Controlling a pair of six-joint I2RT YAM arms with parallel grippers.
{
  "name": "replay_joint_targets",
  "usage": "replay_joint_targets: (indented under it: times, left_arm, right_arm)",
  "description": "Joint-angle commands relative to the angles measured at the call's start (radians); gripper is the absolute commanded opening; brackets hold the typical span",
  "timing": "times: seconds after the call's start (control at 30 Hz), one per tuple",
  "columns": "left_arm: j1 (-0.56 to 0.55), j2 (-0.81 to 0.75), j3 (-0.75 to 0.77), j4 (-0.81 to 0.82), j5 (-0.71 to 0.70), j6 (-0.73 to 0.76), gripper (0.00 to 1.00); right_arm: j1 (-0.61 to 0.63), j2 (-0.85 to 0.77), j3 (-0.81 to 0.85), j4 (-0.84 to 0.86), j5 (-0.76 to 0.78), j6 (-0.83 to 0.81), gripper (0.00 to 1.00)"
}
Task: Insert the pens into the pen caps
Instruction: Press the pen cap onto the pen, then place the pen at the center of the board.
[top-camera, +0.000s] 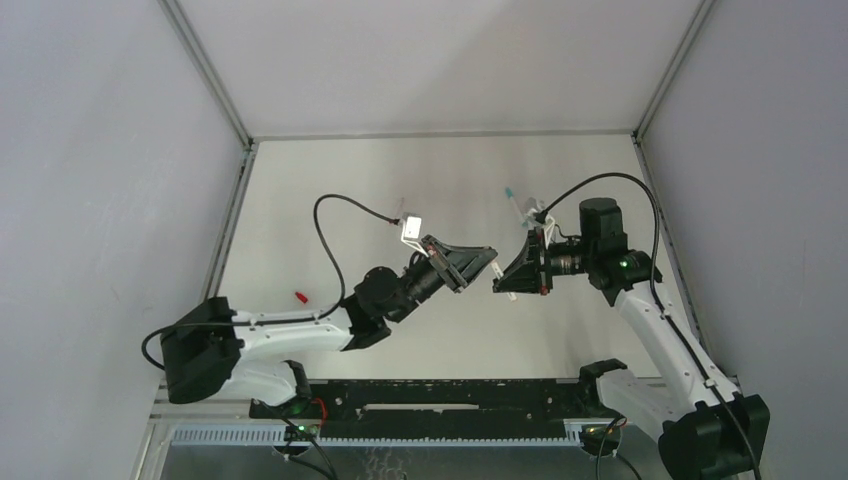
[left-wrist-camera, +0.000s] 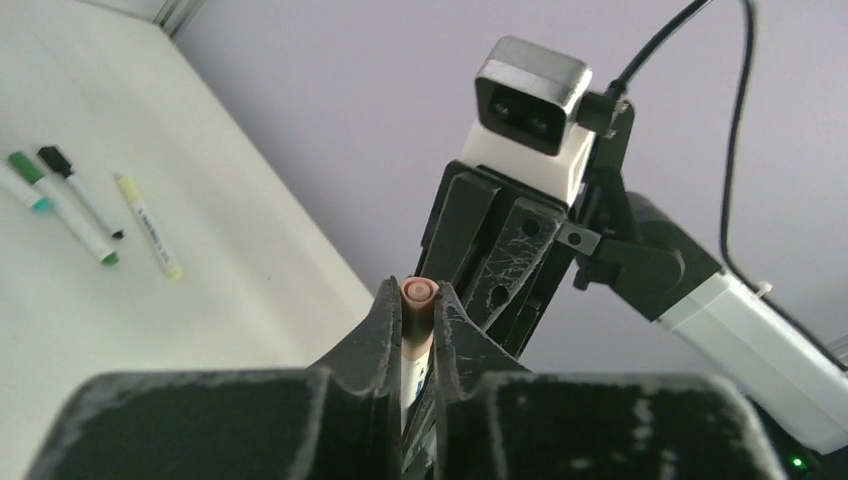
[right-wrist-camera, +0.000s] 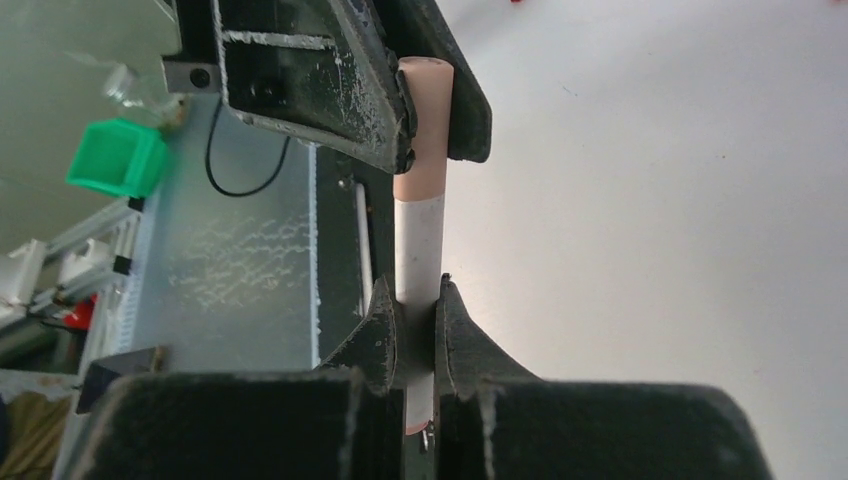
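Note:
Both grippers meet in mid-air above the table (top-camera: 330, 180). My left gripper (left-wrist-camera: 417, 291) is shut on a pink pen cap (left-wrist-camera: 417, 294), which sits on the end of a white pen (left-wrist-camera: 414, 368). In the right wrist view the same pink cap (right-wrist-camera: 424, 120) stands over the white barrel (right-wrist-camera: 418, 245), and my right gripper (right-wrist-camera: 418, 292) is shut on that barrel. From above, the left gripper (top-camera: 488, 262) and right gripper (top-camera: 504, 284) are tip to tip. Capped pens lie on the table: green (left-wrist-camera: 62, 207), black (left-wrist-camera: 80, 190) and yellow-green (left-wrist-camera: 150, 227).
A small red cap (top-camera: 299, 296) lies on the table near the left arm. A teal-ended pen (top-camera: 511, 194) lies behind the right gripper. A green box (right-wrist-camera: 118, 155) sits beyond the table's near edge. The right wrist camera (left-wrist-camera: 530, 95) faces my left fingers.

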Motion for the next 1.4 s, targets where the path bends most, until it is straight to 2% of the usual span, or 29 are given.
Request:
replay_joint_targets:
  times: [0.0, 0.1, 0.3, 0.4, 0.6, 0.77, 0.97, 1.37]
  left_arm:
    - [-0.125, -0.040, -0.038, -0.407, 0.319, -0.024, 0.15]
    - [-0.112, -0.106, -0.019, -0.462, 0.255, 0.000, 0.24]
    - [-0.098, -0.227, -0.031, -0.540, 0.148, 0.045, 0.52]
    - [-0.095, -0.286, -0.069, -0.560, 0.130, 0.097, 0.61]
    - [-0.091, -0.392, -0.161, -0.550, 0.101, 0.217, 0.67]
    - [-0.079, -0.439, -0.202, -0.547, 0.004, 0.304, 0.74]
    - [-0.024, -0.450, -0.233, -0.547, -0.094, 0.343, 0.79]
    - [0.052, -0.492, -0.320, -0.551, -0.129, 0.313, 0.79]
  right_arm:
    - [0.022, 0.001, 0.057, 0.184, 0.127, -0.204, 0.00]
    - [0.028, 0.009, 0.051, 0.165, 0.115, -0.224, 0.00]
    - [0.025, 0.020, 0.043, 0.131, 0.072, -0.259, 0.00]
    - [0.014, 0.020, 0.038, 0.105, 0.044, -0.295, 0.00]
    - [-0.021, 0.025, 0.025, 0.069, -0.016, -0.365, 0.00]
    - [-0.041, 0.066, 0.022, 0.053, 0.004, -0.393, 0.00]
    - [-0.055, 0.150, 0.021, 0.072, 0.119, -0.382, 0.00]
    - [-0.064, 0.298, 0.026, 0.152, 0.413, -0.285, 0.03]
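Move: The orange cap, already on its pen, sits between the left fingertips; the right fingers hold the pen's body. From the left hand, the red pen on the table lies about 25 cm ahead, 22 left and 26 below, and the red cap some 44 left, level with it. For the right hand, the row of capped pens lies roughly 30 cm forward, 14 right and 22 below, its teal pen 11 right. The orange cap comes free of the left fingers as they open wide; that hand backs off some 8 cm while sinking, then swings left and forward again, still descending, rolling about 30 degrees with its left side rising. The right hand keeps its pinch on the pen, tilts up and eases forward, then travels forward and down towards the capped pens, drifting right, about 10 cm forward in all. ##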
